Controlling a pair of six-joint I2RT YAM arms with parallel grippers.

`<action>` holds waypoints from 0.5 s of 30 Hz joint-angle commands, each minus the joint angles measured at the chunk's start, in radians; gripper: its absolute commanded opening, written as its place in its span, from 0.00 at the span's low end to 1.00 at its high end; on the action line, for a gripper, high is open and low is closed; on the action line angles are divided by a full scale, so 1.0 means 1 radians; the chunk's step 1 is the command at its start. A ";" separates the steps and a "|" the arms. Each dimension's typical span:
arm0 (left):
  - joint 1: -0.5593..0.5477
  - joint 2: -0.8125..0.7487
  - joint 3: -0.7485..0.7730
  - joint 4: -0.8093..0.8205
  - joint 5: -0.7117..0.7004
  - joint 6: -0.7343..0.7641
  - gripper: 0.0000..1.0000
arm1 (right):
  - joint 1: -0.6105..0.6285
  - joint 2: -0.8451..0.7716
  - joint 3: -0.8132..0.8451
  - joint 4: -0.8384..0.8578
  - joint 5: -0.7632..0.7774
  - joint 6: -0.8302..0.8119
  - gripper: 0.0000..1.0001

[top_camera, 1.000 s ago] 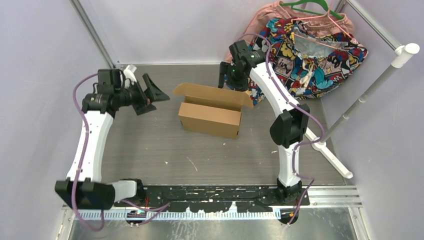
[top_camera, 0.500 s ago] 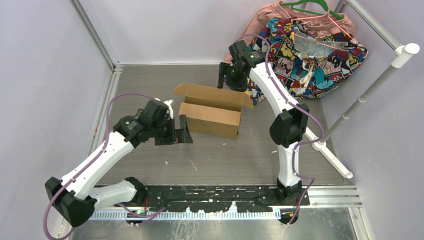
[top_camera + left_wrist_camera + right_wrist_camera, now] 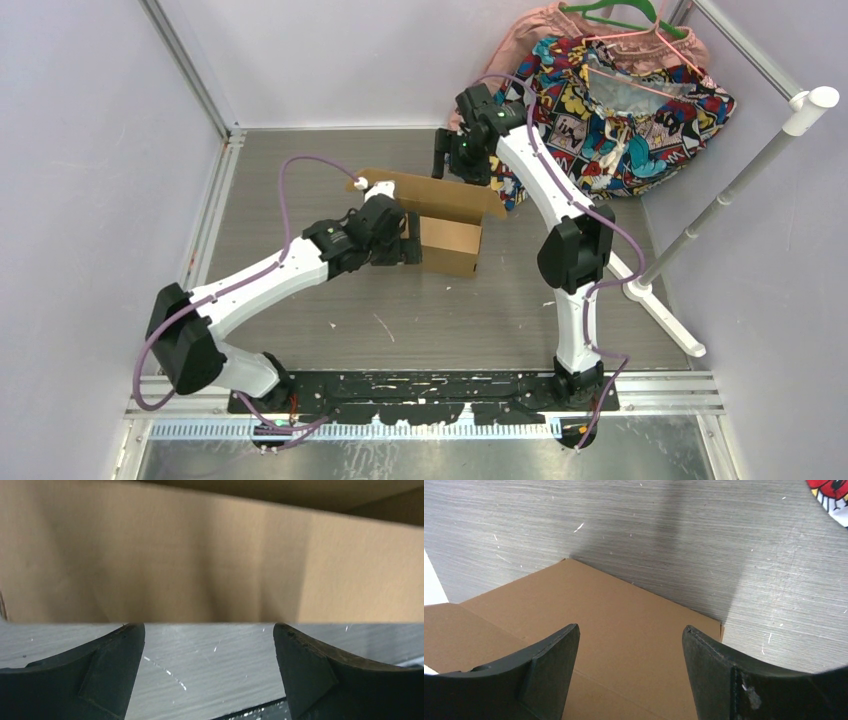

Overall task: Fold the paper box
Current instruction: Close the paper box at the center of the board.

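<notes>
The paper box (image 3: 452, 246) is plain brown cardboard, standing at mid-table with its lid flap (image 3: 440, 193) open toward the back. My left gripper (image 3: 408, 250) is well above the table, by the left part of the box's front wall. In the left wrist view that wall (image 3: 200, 565) fills the upper frame, and the left gripper (image 3: 209, 628) is open with only table between its fingers (image 3: 115, 670). My right gripper (image 3: 452, 166) hovers over the back edge of the flap. In the right wrist view the right gripper (image 3: 630, 631) is open above the flap (image 3: 624, 615), holding nothing.
A comic-print cloth (image 3: 620, 110) with a pink garment and a green hanger (image 3: 612, 14) lies at the back right, close to the right arm. A white pole stand (image 3: 735, 185) leans along the right side. A metal frame rail (image 3: 205, 240) borders the table's left edge.
My left arm swung from just left of the box to the box's front wall, and its jaws widened a little. The right gripper and the box stayed almost still.
</notes>
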 commanded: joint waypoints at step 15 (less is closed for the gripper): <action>-0.004 0.139 0.207 0.054 -0.140 -0.023 1.00 | 0.036 -0.109 -0.137 0.057 -0.120 -0.025 0.78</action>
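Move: The paper box stands on edge, its middle about 4 cm ahead of the left hand, 3 cm to its right and some 7 cm below. The raised lid flap is about 9 cm ahead of that hand, 3 cm right, at its height. From the right hand that flap lies about 4 cm back, 5 cm left and 3 cm below, and the box's middle 9 cm back, 5 cm left, 10 cm below. With its fingers wide open, the left hand goes about 4 cm forward with some right and up drift (about 2.5 cm each), its fingertips at the box's upper near edge and pushing it towards the lid while the wrist tips up some 5 degrees. From the far side the right hand comes to meet it, down and back about 2.5 cm each and slightly left, tipping down about 5 degrees and bearing on the lid flap with its still-open fingers. ##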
